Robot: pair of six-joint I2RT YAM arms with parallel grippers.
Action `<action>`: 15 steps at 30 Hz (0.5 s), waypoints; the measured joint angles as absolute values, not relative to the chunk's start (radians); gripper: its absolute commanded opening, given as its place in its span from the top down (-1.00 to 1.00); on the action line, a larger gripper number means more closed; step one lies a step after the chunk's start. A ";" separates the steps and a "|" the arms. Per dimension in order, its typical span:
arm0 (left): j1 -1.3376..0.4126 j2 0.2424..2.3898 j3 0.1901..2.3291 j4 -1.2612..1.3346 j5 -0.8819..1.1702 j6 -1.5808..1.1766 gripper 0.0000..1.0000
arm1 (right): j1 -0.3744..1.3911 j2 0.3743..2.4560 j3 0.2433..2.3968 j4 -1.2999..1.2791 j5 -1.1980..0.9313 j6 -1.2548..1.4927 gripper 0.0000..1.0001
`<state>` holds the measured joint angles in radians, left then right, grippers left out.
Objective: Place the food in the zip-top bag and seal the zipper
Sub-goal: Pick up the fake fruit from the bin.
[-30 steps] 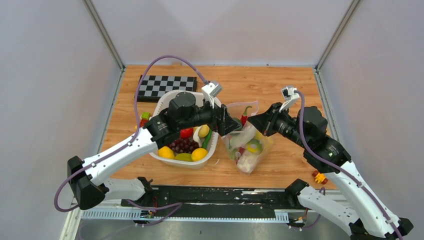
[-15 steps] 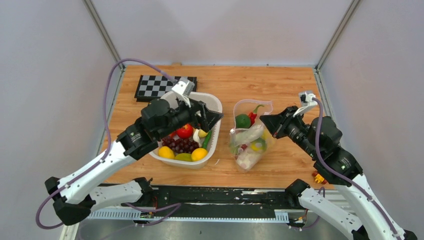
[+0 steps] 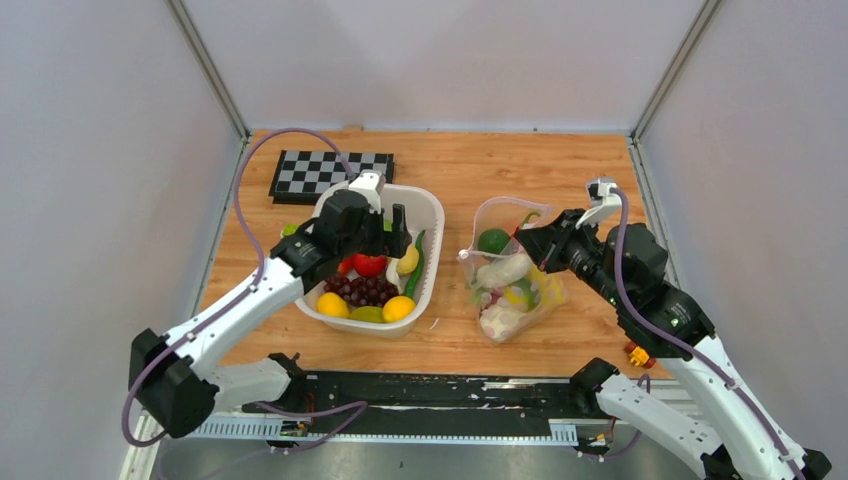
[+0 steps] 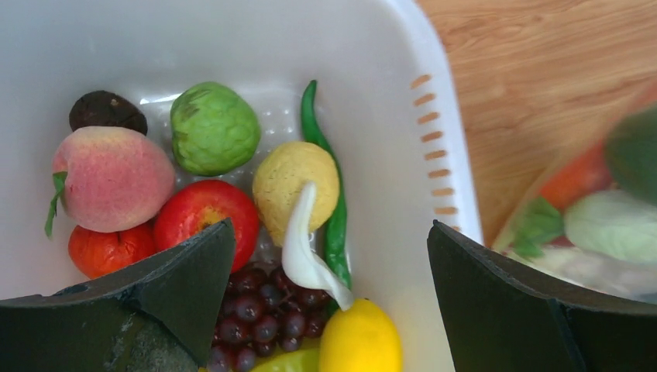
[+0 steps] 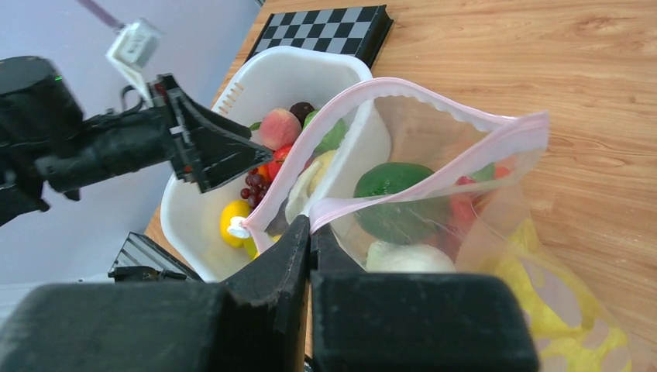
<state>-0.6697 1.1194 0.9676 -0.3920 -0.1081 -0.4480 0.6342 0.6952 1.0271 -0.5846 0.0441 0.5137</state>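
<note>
The zip-top bag [image 3: 512,285] stands right of the white basket [image 3: 432,212] with its mouth open. My right gripper [image 3: 524,238] is shut on the near lip of the pink zipper [image 5: 519,132], its fingertips [image 5: 311,226] pinching the strip. Inside the bag lie a green fruit [image 5: 395,198], a white cabbage [image 3: 503,270] and red pieces. My left gripper [image 4: 331,232] hangs open over the basket, holding nothing. Below it the basket holds food: a peach [image 4: 108,178], a red tomato [image 4: 205,221], grapes [image 4: 263,310], a lemon [image 4: 360,341] and a green chili [image 4: 335,225].
A checkerboard [image 3: 330,172] lies at the back left behind the basket. A small yellow and red object [image 3: 638,354] sits near the right arm's base. Small green and red pieces [image 3: 290,232] show just left of the basket.
My left arm has drawn back from the bag to over the basket and its jaws have spread wider. A green fruit now lies in the bag, whose mouth the right gripper still holds open.
</note>
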 measured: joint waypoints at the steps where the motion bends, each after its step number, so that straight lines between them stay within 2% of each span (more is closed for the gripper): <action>1: -0.653 1.148 0.968 -0.392 -0.096 -0.439 -1.00 | 0.634 0.696 1.028 -0.585 0.043 0.515 1.00; 15: -0.606 1.606 1.119 -0.461 0.071 -0.245 -1.00 | 0.634 0.702 1.028 -0.584 0.035 0.516 1.00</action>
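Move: The speckled yellow fruit in the bin lies about 3 cm ahead of the open left hand, sideways level with it and some 16 cm below. The green chili runs along its right side, about 3 cm from it; the garlic sits about 3 cm left of it and 3 cm nearer. The tomato is roughly 7 cm left of it, and the green cabbage 6 cm farther out and 4 cm left. From the right hand, the fruit is about 10 cm ahead, 19 cm left and 27 cm below. Towards the speckled yellow fruit, beside the bin's right wall, the left hand sinks about 12 cm, easing some 3 cm forward and then a little right. Its wrist tips the fingers some 20 degrees more steeply down, and they stay wide open. The right hand holds still, keeping its pinch on the bag's zipper edge. ##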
